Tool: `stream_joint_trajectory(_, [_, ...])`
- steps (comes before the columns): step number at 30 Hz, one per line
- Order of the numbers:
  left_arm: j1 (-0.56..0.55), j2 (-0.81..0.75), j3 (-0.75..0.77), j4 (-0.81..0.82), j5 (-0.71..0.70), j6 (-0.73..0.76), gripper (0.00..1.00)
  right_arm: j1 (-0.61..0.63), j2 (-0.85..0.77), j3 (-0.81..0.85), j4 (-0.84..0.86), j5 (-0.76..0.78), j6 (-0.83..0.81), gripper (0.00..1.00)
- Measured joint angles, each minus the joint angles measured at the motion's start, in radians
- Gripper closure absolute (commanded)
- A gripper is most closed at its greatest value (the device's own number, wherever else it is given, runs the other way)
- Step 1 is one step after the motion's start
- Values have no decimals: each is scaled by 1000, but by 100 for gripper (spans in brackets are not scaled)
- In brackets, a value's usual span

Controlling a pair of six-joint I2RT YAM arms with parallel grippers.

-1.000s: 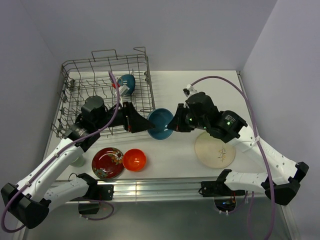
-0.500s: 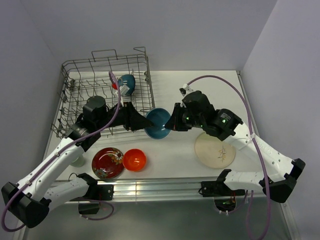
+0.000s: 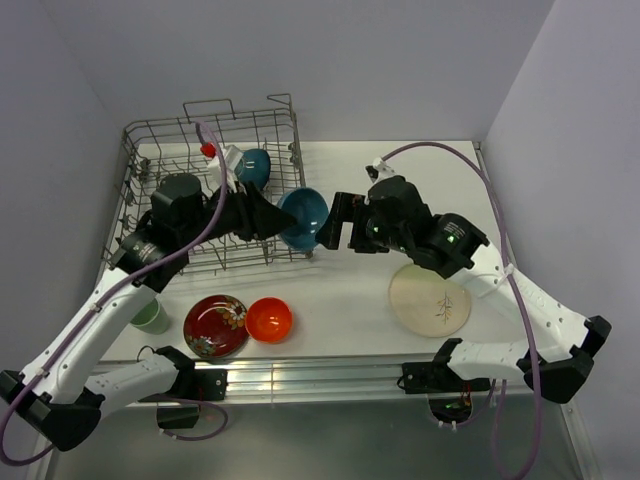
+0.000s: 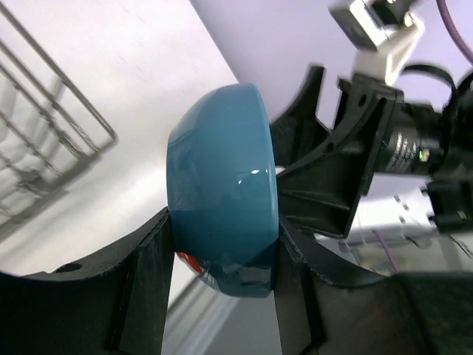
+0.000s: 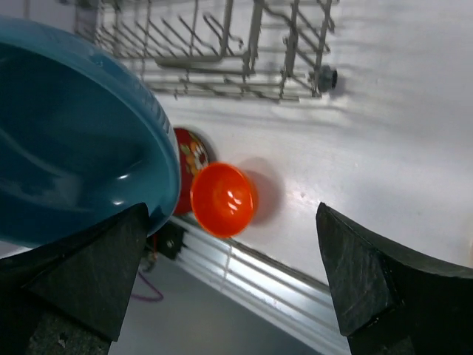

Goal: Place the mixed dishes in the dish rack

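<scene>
My left gripper (image 3: 288, 222) is shut on the blue bowl (image 3: 305, 216) and holds it on edge in the air just off the near right corner of the dish rack (image 3: 170, 150). In the left wrist view the bowl (image 4: 222, 163) is clamped between my fingers (image 4: 148, 259). My right gripper (image 3: 335, 222) is open, just right of the bowl and not gripping it; the bowl's inside (image 5: 66, 163) fills the left of its view. A teal bowl (image 3: 255, 165) stands in the rack. The orange bowl (image 3: 268, 319), red floral bowl (image 3: 215, 325), green cup (image 3: 150, 317) and cream plate (image 3: 430, 299) lie on the table.
The rack's wire wall shows in the left wrist view (image 4: 44, 148) and the right wrist view (image 5: 244, 59). The orange bowl (image 5: 223, 200) and a sliver of the red bowl (image 5: 186, 166) sit near the table's front rail (image 3: 320, 375). Side walls close in left and right.
The blue bowl has moved up and left toward the rack in my left gripper. My right gripper has opened and let go of it.
</scene>
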Motion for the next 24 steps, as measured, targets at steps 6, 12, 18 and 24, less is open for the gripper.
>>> stream_joint_trajectory(6, [45,57,226,-218,-298,108,100,-4,-86,-1,-42,150,10,0])
stream_joint_trajectory(12, [149,130,347,-326,-669,208,100,-39,-260,-31,-88,224,-1,0])
stream_joint_trajectory(18, [191,248,350,-330,-906,314,100,-50,-314,-59,-104,253,-22,0])
stream_joint_trajectory(24, [199,415,384,-279,-1067,415,100,-55,-316,-136,-109,257,-34,0])
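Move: The left gripper already holds the blue bowl. The rack place for it lies about 25 cm ahead, 17 cm left and 20 cm below. The bowl already racked stands just right of that place, some 26 cm ahead and 12 cm left of the hand; the orange bowl is on the table about 15 cm back, 4 cm left and 33 cm down. From the open right hand, the place is roughly 25 cm ahead, 35 cm left and 15 cm below. Swing the left gripper with the blue bowl forward and left, some 27 cm in all, lifting slightly, then sinking about 7 cm towards the place beside the racked bowl. Turn the wrist counter-clockwise and roll its left side up, so the fingers end up forward and down, and let them close late to nearly shut at the bowl's rim. Draw the open right hand about 10 cm to the right, away from the bowl. ##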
